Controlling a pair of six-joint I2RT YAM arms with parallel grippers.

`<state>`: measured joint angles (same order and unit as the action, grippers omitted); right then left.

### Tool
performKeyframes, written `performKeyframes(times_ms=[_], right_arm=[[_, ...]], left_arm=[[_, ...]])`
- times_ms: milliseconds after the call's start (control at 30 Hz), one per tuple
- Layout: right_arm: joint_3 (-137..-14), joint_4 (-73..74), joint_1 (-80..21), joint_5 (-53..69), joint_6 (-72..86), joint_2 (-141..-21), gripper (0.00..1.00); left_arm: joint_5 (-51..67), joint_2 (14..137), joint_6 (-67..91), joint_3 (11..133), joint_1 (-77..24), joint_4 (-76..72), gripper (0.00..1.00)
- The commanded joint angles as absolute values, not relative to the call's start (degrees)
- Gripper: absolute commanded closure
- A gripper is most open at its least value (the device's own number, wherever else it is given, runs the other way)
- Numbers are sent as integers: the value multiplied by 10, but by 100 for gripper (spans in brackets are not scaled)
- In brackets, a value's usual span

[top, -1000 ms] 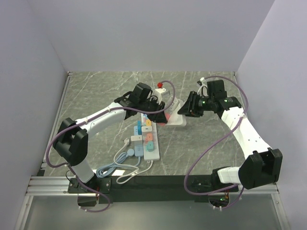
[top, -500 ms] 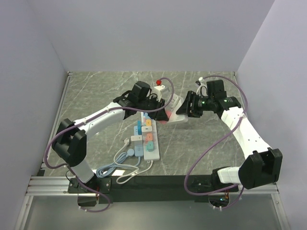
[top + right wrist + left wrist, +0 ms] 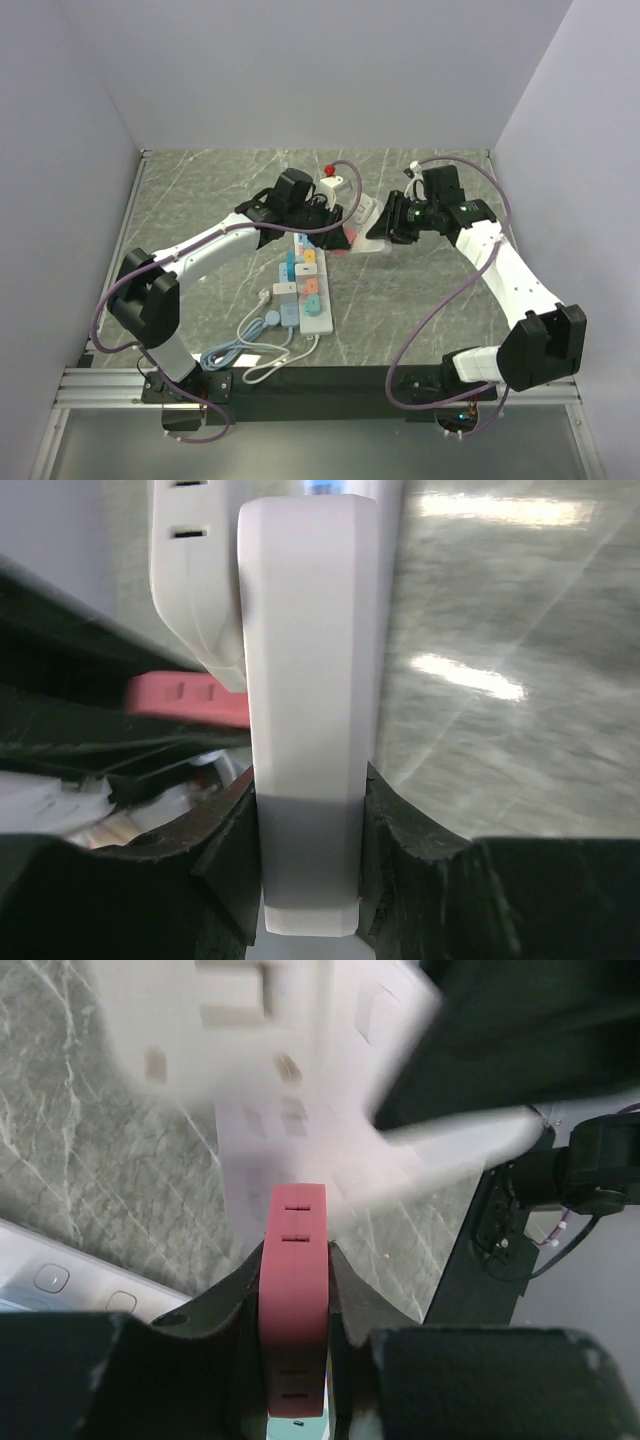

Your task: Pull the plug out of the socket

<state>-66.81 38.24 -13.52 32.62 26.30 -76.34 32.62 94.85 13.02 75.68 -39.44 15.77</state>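
Observation:
My right gripper [image 3: 388,224] is shut on the white socket strip [image 3: 368,226] and holds it tilted, off the table. In the right wrist view the fingers [image 3: 400,830] clamp the strip's [image 3: 305,630] narrow body. My left gripper [image 3: 333,230] is shut on a red plug [image 3: 341,246] at the strip's near left end. In the left wrist view the plug [image 3: 293,1290] sits between my fingers [image 3: 220,1300] with its tip against the blurred strip [image 3: 290,1120]. The plug also shows in the right wrist view [image 3: 190,700]. I cannot tell whether its pins are still in the outlet.
A second white strip with several coloured plugs [image 3: 306,288] lies near the middle, with white and blue cords [image 3: 255,350] coiled toward the front edge. A small white piece with a red top [image 3: 334,183], part of my left arm, sits behind my left gripper. Grey walls enclose the table.
My right gripper has barely moved, still holding the white strip tilted up off the table. My left gripper has stayed almost in place, still holding the red plug.

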Motion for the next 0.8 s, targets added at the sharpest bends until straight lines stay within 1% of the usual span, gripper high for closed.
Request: performKeyframes(times_ms=[0,67,133,233,300,367,400,433,500,533,567,600,633,667,733,767], right_arm=[[-700,481,-136,-6,246,-800,100],[-708,508,-137,-88,251,-809,100],[-702,512,-137,-123,250,-798,100],[-695,484,-136,-77,245,-770,100],[-699,476,-135,-59,250,-766,100],[-700,472,-134,-32,256,-766,100],[-701,471,-135,-20,258,-770,100],[-700,468,-134,-12,259,-770,100],[-697,462,-134,7,263,-766,100],[-695,458,-133,18,265,-763,100],[-693,453,-132,33,265,-759,100],[-691,441,-132,57,265,-752,100],[-686,435,-133,71,269,-747,100],[-684,427,-132,83,269,-741,100],[-671,398,-132,133,272,-733,100],[-668,389,-132,145,273,-730,100]], left_arm=[[329,890,123,784,-389,134,100],[303,886,120,798,-388,150,100],[280,885,120,826,-388,169,100],[261,876,115,852,-388,192,100],[204,864,112,846,-383,190,100],[152,860,119,817,-351,189,100],[137,858,143,808,-331,190,100],[129,858,162,789,-278,196,100],[128,853,218,760,-215,189,100],[135,851,236,725,-151,168,100],[148,847,254,704,-118,149,100],[191,844,292,681,-86,117,100],[213,842,316,637,-26,86,100],[233,846,338,620,-3,25,100],[273,871,381,599,54,-12,100],[283,880,392,597,66,-36,100]])
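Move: The left fingers still grip the pink plug; the white triangular socket it is being pulled from has its middle about 5 cm to their right, 2 cm farther out and level in height. The socket's white plug sits roughly 6 cm ahead and 4 cm right, slightly higher; the power strip lies 8 cm left, straight below by some 16 cm. For the right hand, holding the socket, the pink plug is about 9 cm left and 2 cm back, the white plug 6 cm left and 4 cm ahead, slightly higher. Up first, by nearly 9 cm, the left hand draws the pink plug away from the socket, then sweeps fast about 30 cm left and forward, sinking and swinging its fingers counter-clockwise some 60 degrees. The right hand, keeping its grip on the socket, jerks right and down about 10 cm as its fingers tip downward, then eases partly back. ##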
